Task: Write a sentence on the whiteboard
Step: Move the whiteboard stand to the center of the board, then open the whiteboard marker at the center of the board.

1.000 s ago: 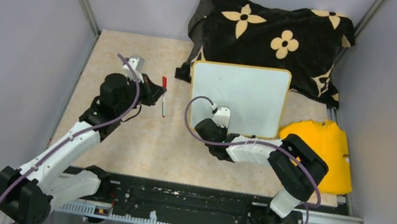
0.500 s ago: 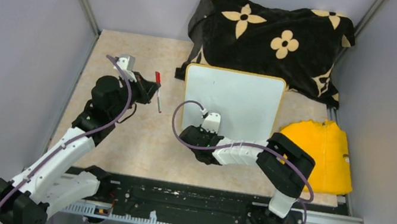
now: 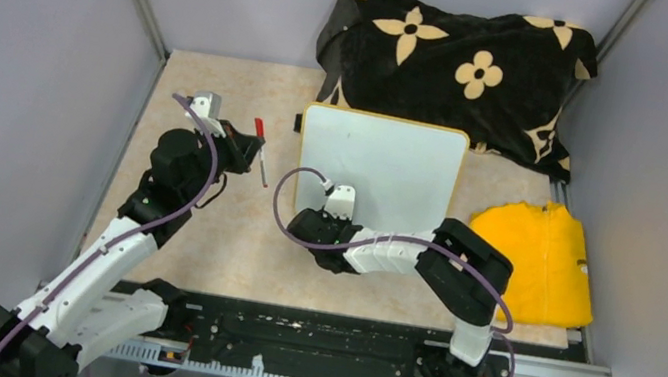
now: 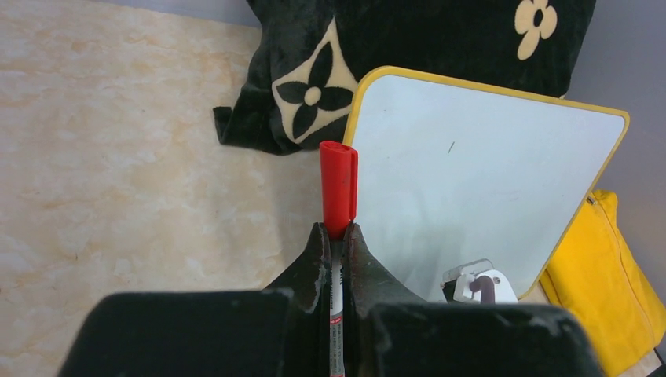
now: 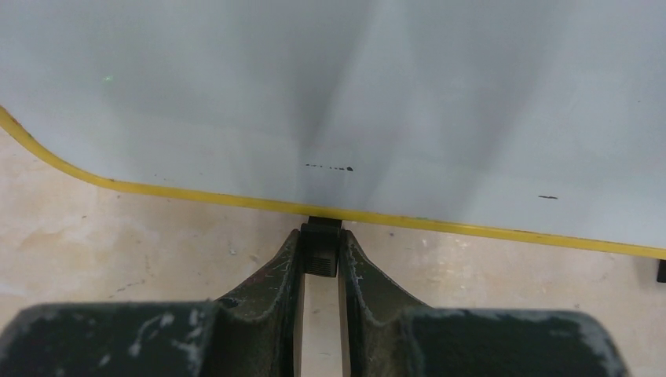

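Note:
The whiteboard (image 3: 380, 160) stands upright on the table, white with a thin yellow frame. Its face (image 5: 353, 94) is blank apart from a few tiny dark specks; no sentence shows on it. My right gripper (image 5: 320, 239) is shut on the black clip foot (image 5: 320, 251) at the board's bottom edge. In the top view that gripper (image 3: 334, 211) sits at the board's near left. My left gripper (image 4: 336, 236) is shut on a red-capped marker (image 4: 338, 184), cap pointing away. It hovers left of the board (image 4: 479, 173), marker (image 3: 262, 152) clear of it.
A black cloth with cream flowers (image 3: 452, 55) is bunched behind the board. A yellow garment (image 3: 541, 262) lies to the right. Grey walls close in the table on three sides; a black rail (image 3: 316, 343) runs along the near edge.
My right gripper has dragged the whiteboard leftward by its clip foot. My left gripper, with the marker, has drifted a little left and farther back.

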`<state>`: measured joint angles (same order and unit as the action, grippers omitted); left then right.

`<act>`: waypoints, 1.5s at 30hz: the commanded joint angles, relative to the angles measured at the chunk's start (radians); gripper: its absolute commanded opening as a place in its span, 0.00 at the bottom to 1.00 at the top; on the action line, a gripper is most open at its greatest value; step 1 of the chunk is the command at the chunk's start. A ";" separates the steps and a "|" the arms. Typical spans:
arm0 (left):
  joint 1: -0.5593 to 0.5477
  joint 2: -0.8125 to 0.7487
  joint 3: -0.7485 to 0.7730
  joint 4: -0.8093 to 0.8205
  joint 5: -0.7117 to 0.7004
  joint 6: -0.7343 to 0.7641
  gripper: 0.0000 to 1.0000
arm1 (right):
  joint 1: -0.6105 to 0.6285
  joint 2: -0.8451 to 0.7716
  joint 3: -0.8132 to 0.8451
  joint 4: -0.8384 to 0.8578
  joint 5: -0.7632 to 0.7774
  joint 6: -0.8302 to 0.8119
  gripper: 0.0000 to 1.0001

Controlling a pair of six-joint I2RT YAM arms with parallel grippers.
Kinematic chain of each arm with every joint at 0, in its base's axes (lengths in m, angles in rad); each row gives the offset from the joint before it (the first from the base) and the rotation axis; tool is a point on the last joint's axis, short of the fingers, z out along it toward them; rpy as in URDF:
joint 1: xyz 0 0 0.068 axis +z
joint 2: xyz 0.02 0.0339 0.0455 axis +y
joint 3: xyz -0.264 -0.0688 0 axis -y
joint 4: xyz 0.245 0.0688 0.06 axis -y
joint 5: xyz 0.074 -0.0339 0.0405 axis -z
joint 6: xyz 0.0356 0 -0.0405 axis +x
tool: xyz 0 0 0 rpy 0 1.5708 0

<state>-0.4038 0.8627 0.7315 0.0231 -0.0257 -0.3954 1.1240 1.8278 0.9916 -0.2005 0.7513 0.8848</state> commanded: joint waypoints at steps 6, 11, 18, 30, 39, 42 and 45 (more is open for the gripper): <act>-0.003 -0.010 0.006 0.009 -0.018 0.012 0.00 | 0.053 0.105 0.094 0.099 -0.163 -0.097 0.00; -0.004 -0.008 0.007 0.009 -0.021 0.013 0.00 | 0.056 0.091 0.088 0.087 -0.161 -0.096 0.00; -0.004 -0.017 0.003 0.009 -0.031 0.017 0.00 | 0.056 0.006 0.046 0.105 -0.195 -0.096 0.51; -0.004 -0.042 -0.004 0.026 -0.021 0.021 0.00 | 0.056 -0.418 -0.114 0.059 -0.314 -0.128 0.62; -0.004 -0.078 -0.044 0.163 0.238 0.004 0.00 | 0.026 -0.991 -0.407 0.349 -0.339 -0.478 0.65; -0.004 -0.086 -0.075 0.273 0.445 -0.021 0.00 | -0.035 -1.042 -0.449 0.542 -0.521 -0.509 0.69; -0.006 -0.091 -0.104 0.366 0.534 -0.077 0.00 | -0.125 -0.988 -0.454 0.669 -0.698 -0.448 0.70</act>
<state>-0.4042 0.7898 0.6590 0.2070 0.2859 -0.4099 1.0878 0.7963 0.5430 0.1856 0.3080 0.4561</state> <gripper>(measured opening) 0.027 0.698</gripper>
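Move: Just below the whiteboard's near edge, the right fingers still grip the black stand foot on its left side, to be taken to a spot about 4 cm to this hand's left. The whiteboard's middle lies some 12 cm ahead, 8 cm right and 5 cm above; the second foot is about 14 cm right and 1 cm back. From the left hand, holding the marker, that spot lies roughly 7 cm back, 14 cm right and 25 cm below. Dragging the board by its gripped foot some 4 cm left, the right hand turns slightly counter-clockwise, opens its fingers and lets go, easing back. It then rises about 22 cm, backing off and swinging right, while its left side rolls up and fingertips tip upward. Late on, the left hand keeps the marker, moving about 4 cm back and right and 3 cm up, turning clockwise. ##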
